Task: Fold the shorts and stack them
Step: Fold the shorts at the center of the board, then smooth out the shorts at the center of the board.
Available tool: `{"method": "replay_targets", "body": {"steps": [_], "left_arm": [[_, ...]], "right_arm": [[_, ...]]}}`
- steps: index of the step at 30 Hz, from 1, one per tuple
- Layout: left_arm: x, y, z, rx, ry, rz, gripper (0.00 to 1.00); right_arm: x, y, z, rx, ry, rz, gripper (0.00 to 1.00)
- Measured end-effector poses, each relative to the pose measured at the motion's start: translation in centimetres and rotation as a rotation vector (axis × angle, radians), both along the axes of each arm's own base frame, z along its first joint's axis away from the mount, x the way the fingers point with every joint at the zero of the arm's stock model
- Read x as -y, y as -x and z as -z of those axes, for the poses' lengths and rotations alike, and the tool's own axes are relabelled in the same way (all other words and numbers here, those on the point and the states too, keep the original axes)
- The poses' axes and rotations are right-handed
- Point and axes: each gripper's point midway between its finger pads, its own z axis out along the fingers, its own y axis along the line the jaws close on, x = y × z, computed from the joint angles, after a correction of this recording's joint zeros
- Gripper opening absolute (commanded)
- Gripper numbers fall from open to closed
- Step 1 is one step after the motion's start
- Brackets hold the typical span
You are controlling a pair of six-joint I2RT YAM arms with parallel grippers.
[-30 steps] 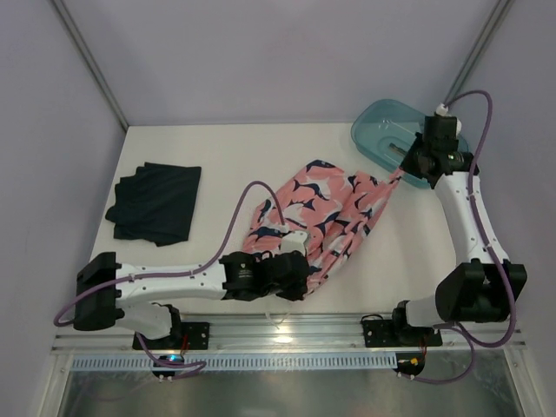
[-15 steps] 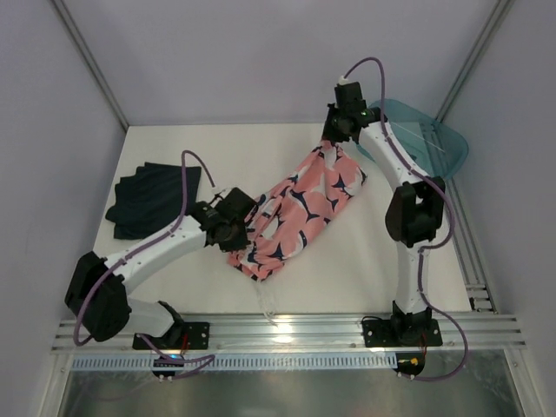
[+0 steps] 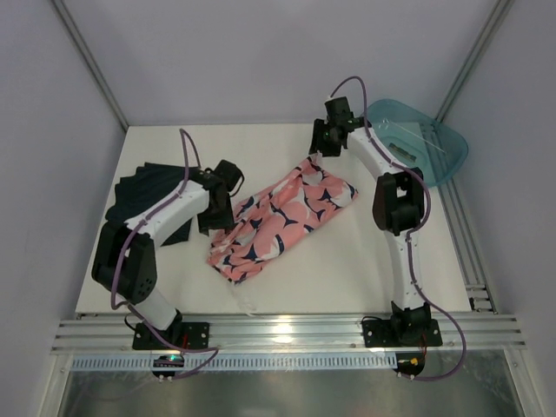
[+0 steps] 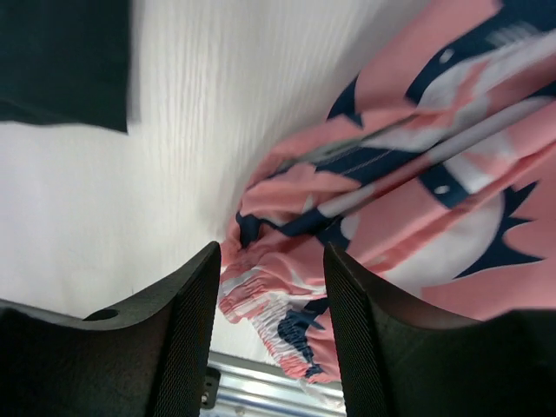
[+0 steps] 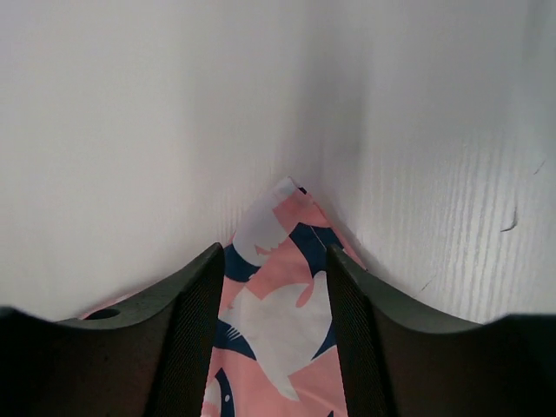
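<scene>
The salmon pink shorts [image 3: 282, 217] with navy and white shapes lie in a loose diagonal strip at mid-table. My left gripper [image 3: 219, 221] hovers open over their gathered waistband end [image 4: 278, 313], with fabric showing between the spread jaws [image 4: 271, 261]. My right gripper [image 3: 314, 152] is open over the far corner of the pink shorts [image 5: 278, 287], which lies flat on the table between the jaws [image 5: 274, 256]. The dark navy shorts [image 3: 143, 195] lie folded at the left, partly under my left arm, and show in the left wrist view [image 4: 61, 61].
A translucent teal tub [image 3: 426, 143] sits tilted at the back right corner, behind my right arm. The metal rail [image 3: 278, 334] runs along the table's near edge. Grey walls close in the table on the left, back and right.
Both arms carried the pink shorts left and toward the back. The shorts went from stretched between the grippers to lying slack on the table, and both grippers now stand open over them.
</scene>
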Motion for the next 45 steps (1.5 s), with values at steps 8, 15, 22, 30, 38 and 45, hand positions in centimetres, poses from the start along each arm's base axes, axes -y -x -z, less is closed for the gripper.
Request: {"method": "replay_targets", "body": {"steps": [8,15,22,30,38,45], "left_arm": [[0.2,-3.5,-2.1,0.046,0.013,0.037,0.52],[3.4,-1.9,0.1,-0.028,0.197,0.160,0.50],[1.8,-3.3,2.1,-0.051,0.103,0.134,0.51],[-1.0,-6.0,2.7,-0.057,0.021,0.054,0.53],[-1.3,-6.3,2.3,-0.072,0.092,0.044,0.54],[2.1,-4.4,2.0,-0.112,0.303,0.085,0.51]], "right_arm": [[2.6,5.3,-5.9,0.048,0.045,-0.019,0.57],[4.5,12.4,-2.9,-0.048,0.062,-0.013,0.56],[6.1,16.9,3.9,-0.206,0.111,0.008,0.56],[7.4,15.5,4.5,-0.150,0.186,0.038,0.56],[7.0,11.5,5.9,-0.126,0.244,-0.018,0.56],[5.8,5.6,6.3,-0.061,0.256,-0.061,0.55]]}}
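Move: The pink shorts lie slantwise between the hands. Their right-hand corner is about 9 cm back and 11 cm right of the open right hand and 7 cm below; their middle is some 15 cm back and 8 cm left. The teal basket stands about 4 cm ahead and 28 cm right. From the left hand, the bunched near-left end lies about 4 cm back, 4 cm right and 6 cm below; the folded dark cloth is some 7 cm ahead, 16 cm left. The shorts' near-right edge is what the right hand works on: it arcs up and back about 17 cm and right, comes down just outside that edge, then sweeps low and forward some 11 cm, pushing the edge ahead with open fingers. Over the bunched left end the left hand works to and fro, half open, ending about 4 cm forward and 2 cm lower, tilted some 15 degrees so its fingertips point more to the right. ##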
